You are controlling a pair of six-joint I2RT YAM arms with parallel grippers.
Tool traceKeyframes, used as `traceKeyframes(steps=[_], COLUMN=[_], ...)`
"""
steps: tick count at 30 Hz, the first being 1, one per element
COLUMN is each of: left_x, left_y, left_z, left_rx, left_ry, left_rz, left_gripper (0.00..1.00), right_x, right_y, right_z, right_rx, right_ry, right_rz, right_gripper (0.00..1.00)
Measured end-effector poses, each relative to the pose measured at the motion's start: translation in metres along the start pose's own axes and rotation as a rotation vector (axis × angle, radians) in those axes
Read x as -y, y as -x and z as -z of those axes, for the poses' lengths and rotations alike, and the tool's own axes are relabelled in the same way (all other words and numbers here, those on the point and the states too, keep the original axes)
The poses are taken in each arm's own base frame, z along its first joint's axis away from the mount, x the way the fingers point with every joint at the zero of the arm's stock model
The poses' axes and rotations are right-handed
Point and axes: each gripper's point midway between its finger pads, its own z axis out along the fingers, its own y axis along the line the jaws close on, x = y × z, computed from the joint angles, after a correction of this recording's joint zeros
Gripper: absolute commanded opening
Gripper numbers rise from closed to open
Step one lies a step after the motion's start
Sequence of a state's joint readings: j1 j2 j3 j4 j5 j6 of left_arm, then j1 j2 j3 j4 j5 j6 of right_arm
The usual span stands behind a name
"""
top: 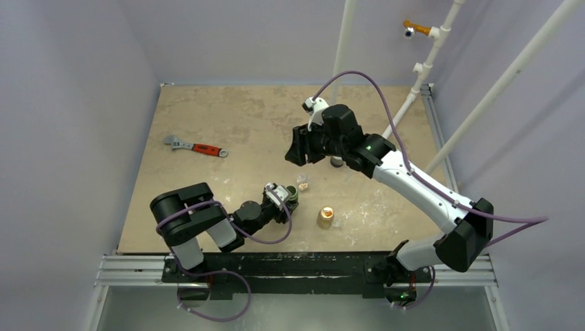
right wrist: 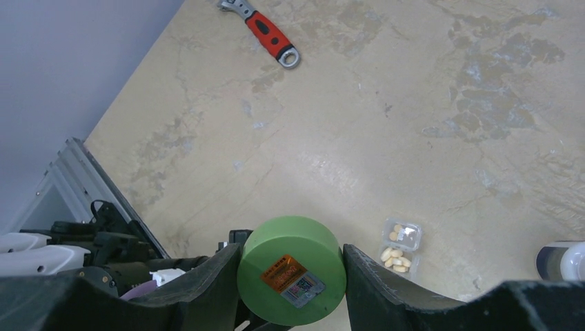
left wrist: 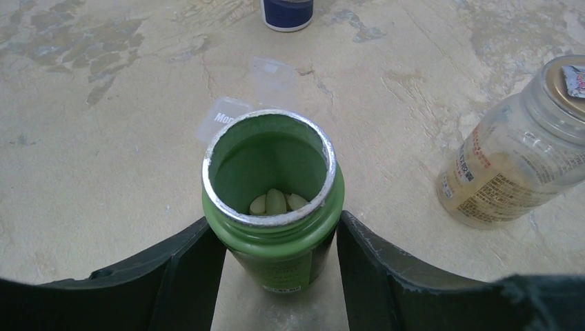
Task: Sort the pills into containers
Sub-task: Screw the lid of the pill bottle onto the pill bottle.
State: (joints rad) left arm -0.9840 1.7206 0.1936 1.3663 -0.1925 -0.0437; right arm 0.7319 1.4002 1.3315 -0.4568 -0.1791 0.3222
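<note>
An open green bottle stands upright between my left gripper's fingers, which are opening around it; pale pills lie at its bottom. Just beyond it lies the clear plastic container, lid open. My right gripper hangs above the table, shut on the bottle's green cap. From there the container shows below with pills in its two compartments. In the top view the left gripper is low by the container and the right gripper is higher and farther back.
A tan-orange bottle stands right of the green one. A dark bottle with a white cap stands beyond the container. A red-handled wrench lies at the far left. White poles rise at the back right.
</note>
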Motion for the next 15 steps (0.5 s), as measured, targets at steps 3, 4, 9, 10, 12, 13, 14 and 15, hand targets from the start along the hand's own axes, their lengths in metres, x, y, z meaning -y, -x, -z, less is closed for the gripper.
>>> traceKeyframes(steps=[3, 4, 9, 10, 12, 13, 14, 15], left_x=[0.004, 0.005, 0.005, 0.004, 0.002, 0.002, 0.001, 0.001], left_y=[-0.002, -0.002, -0.003, -0.003, -0.002, -0.001, 0.0, 0.001], left_z=[-0.002, -0.002, -0.002, -0.001, 0.003, 0.006, 0.007, 0.009], left_rx=[-0.005, -0.006, -0.007, -0.007, -0.006, -0.004, 0.001, 0.003], left_ry=[-0.018, -0.021, -0.023, -0.021, -0.017, -0.015, -0.015, -0.014], left_rz=[0.007, 0.008, 0.024, 0.026, 0.036, 0.043, 0.047, 0.052], left_gripper=[0.64, 0.65, 0.74, 0.75, 0.77, 0.78, 0.79, 0.81], right_x=[0.001, 0.001, 0.007, 0.009, 0.014, 0.016, 0.018, 0.019], right_y=[-0.002, -0.003, -0.019, -0.022, -0.032, -0.038, -0.042, -0.047], right_z=[0.0, 0.0, -0.002, -0.003, -0.007, -0.008, -0.009, -0.01], right_rx=[-0.008, -0.011, -0.073, -0.086, -0.118, -0.136, -0.15, -0.167], right_ry=[-0.004, -0.005, -0.032, -0.038, -0.053, -0.06, -0.066, -0.071], right_rz=[-0.004, -0.006, -0.021, -0.024, -0.033, -0.038, -0.043, -0.049], right_gripper=[0.16, 0.16, 0.15, 0.15, 0.15, 0.15, 0.14, 0.14])
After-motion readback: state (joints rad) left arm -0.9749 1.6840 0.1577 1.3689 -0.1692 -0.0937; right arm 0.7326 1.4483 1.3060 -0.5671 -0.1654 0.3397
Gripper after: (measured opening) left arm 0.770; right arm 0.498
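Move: The green pill bottle stands in the left gripper's fingers, its middle at the left hand point or about 1 cm below. From the right gripper, holding the green lid, the bottle is roughly 5 cm back, level left to right, and some 21 cm below. The open pill box lies about 7 cm farther out than the bottle and 4 cm to its right; the jar stands about 5 cm back of the bottle and 10 cm to its right. Open the left fingers to let go of the green bottle, then ease that gripper back and left about 1 cm from it. Meanwhile bring the right gripper down about 5 cm towards the bottle's mouth, slowly at first and then faster, drifting slightly back and right while its fingers tip down some 10 degrees and keep their grip on the green lid. ##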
